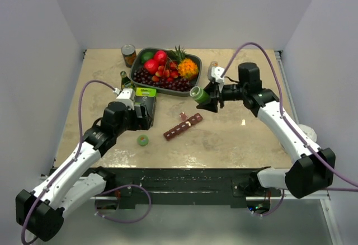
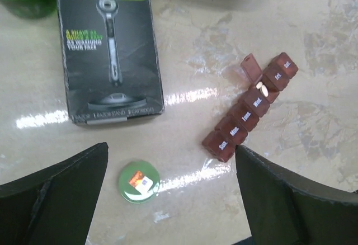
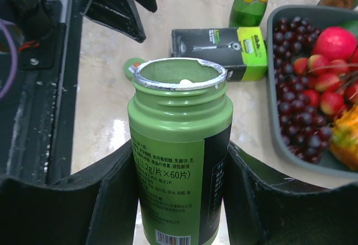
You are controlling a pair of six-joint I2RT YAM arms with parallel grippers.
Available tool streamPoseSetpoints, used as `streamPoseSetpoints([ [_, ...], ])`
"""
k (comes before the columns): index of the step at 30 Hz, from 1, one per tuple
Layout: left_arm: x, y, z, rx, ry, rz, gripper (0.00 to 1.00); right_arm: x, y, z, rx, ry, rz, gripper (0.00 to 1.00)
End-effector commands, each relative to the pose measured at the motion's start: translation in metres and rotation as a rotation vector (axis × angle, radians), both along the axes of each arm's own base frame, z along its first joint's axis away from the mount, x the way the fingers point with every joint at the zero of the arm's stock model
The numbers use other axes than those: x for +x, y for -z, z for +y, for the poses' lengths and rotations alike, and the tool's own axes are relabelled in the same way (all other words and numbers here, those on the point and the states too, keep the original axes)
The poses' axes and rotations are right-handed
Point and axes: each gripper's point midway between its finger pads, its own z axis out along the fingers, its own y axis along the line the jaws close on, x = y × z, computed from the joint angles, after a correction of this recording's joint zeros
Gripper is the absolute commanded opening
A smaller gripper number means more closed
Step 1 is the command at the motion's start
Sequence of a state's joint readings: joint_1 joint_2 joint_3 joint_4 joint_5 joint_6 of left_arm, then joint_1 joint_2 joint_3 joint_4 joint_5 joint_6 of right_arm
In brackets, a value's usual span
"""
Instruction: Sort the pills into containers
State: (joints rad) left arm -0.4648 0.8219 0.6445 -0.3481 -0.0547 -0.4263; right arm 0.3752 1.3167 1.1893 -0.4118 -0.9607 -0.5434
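Note:
The containers are a maroon pill-organiser strip lying diagonally mid-table; in the left wrist view the containers show day labels, one lid flipped open and two white pills in that compartment. My right gripper hovers above the strip's far end, shut on a green pill bottle tipped sideways. Seen from the right wrist, the right gripper clamps the pill bottle, uncapped, a white pill at its mouth. My left gripper hangs open and empty near the green cap.
A black-and-green razor box lies left of the strip. Behind it stand a green glass bottle and a can. A dark fruit tray sits at the back centre. The green cap lies near the front edge.

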Motion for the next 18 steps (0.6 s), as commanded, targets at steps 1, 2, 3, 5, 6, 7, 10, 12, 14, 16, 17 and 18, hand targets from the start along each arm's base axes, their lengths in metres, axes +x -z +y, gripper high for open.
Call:
streamPoseSetpoints([
  [1,-0.011,0.028,-0.002,-0.044,-0.07,0.19,0.99,-0.022,-0.018,-0.006,0.187,-0.111,0.009,0.0],
  [2,-0.013,0.035,0.0,-0.028,-0.085,0.217,0.99,-0.024,-0.017,-0.008,0.181,-0.107,0.003,0.0],
  [3,-0.014,0.045,0.001,-0.008,-0.09,0.254,0.98,-0.023,-0.016,-0.009,0.172,-0.106,-0.02,0.0],
  [5,-0.018,0.054,0.004,0.017,-0.095,0.293,0.98,-0.023,-0.017,-0.009,0.167,-0.101,-0.02,0.0],
  [6,-0.018,0.058,0.005,0.028,-0.096,0.304,0.98,-0.022,-0.016,-0.009,0.163,-0.1,-0.025,0.0],
  [7,-0.02,0.059,0.006,0.038,-0.093,0.312,0.97,-0.022,-0.014,-0.01,0.159,-0.099,-0.016,0.0],
  [10,-0.02,0.062,0.009,0.063,-0.095,0.313,0.97,-0.021,-0.011,-0.01,0.153,-0.101,-0.013,0.0],
  [12,-0.021,0.065,0.011,0.08,-0.096,0.316,0.97,-0.02,-0.008,-0.01,0.146,-0.101,-0.014,0.0],
  [14,-0.022,0.071,0.014,0.103,-0.102,0.325,0.97,-0.02,-0.007,-0.01,0.14,-0.098,-0.01,0.0],
  [16,-0.023,0.077,0.016,0.122,-0.104,0.334,0.97,-0.019,-0.004,-0.01,0.138,-0.096,-0.004,0.0],
  [17,-0.023,0.079,0.016,0.128,-0.1,0.337,0.97,-0.019,-0.003,-0.011,0.137,-0.095,0.0,0.0],
  [18,-0.022,0.078,0.016,0.128,-0.098,0.332,0.97,-0.018,-0.003,-0.011,0.136,-0.094,-0.002,0.0],
])
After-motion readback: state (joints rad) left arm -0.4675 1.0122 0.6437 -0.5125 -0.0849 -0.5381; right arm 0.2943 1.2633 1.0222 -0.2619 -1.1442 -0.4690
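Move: Slightly behind the left hand lies the bottle's green lid, about 4 cm back, 2 cm to its left and some 15 cm below. The razor box sits about 9 cm ahead and 1 cm left of the hand; the brown pill organizer lies roughly 11 cm to its right and 1 cm farther out, both nearly as far below. From the right hand, which holds the open green bottle, the lid is around 18 cm left, 3 cm back and 26 cm down. Sinking about 7 cm towards the green lid, the left hand drifts a couple of centimetres back, its fingers wide open and tipping some 20 degrees farther down, most of it early before it eases off still well above the lid. The right hand keeps its grip on the bottle, first shifting about 2 cm back, right and down, then holding still with the mouth towards the left arm. ##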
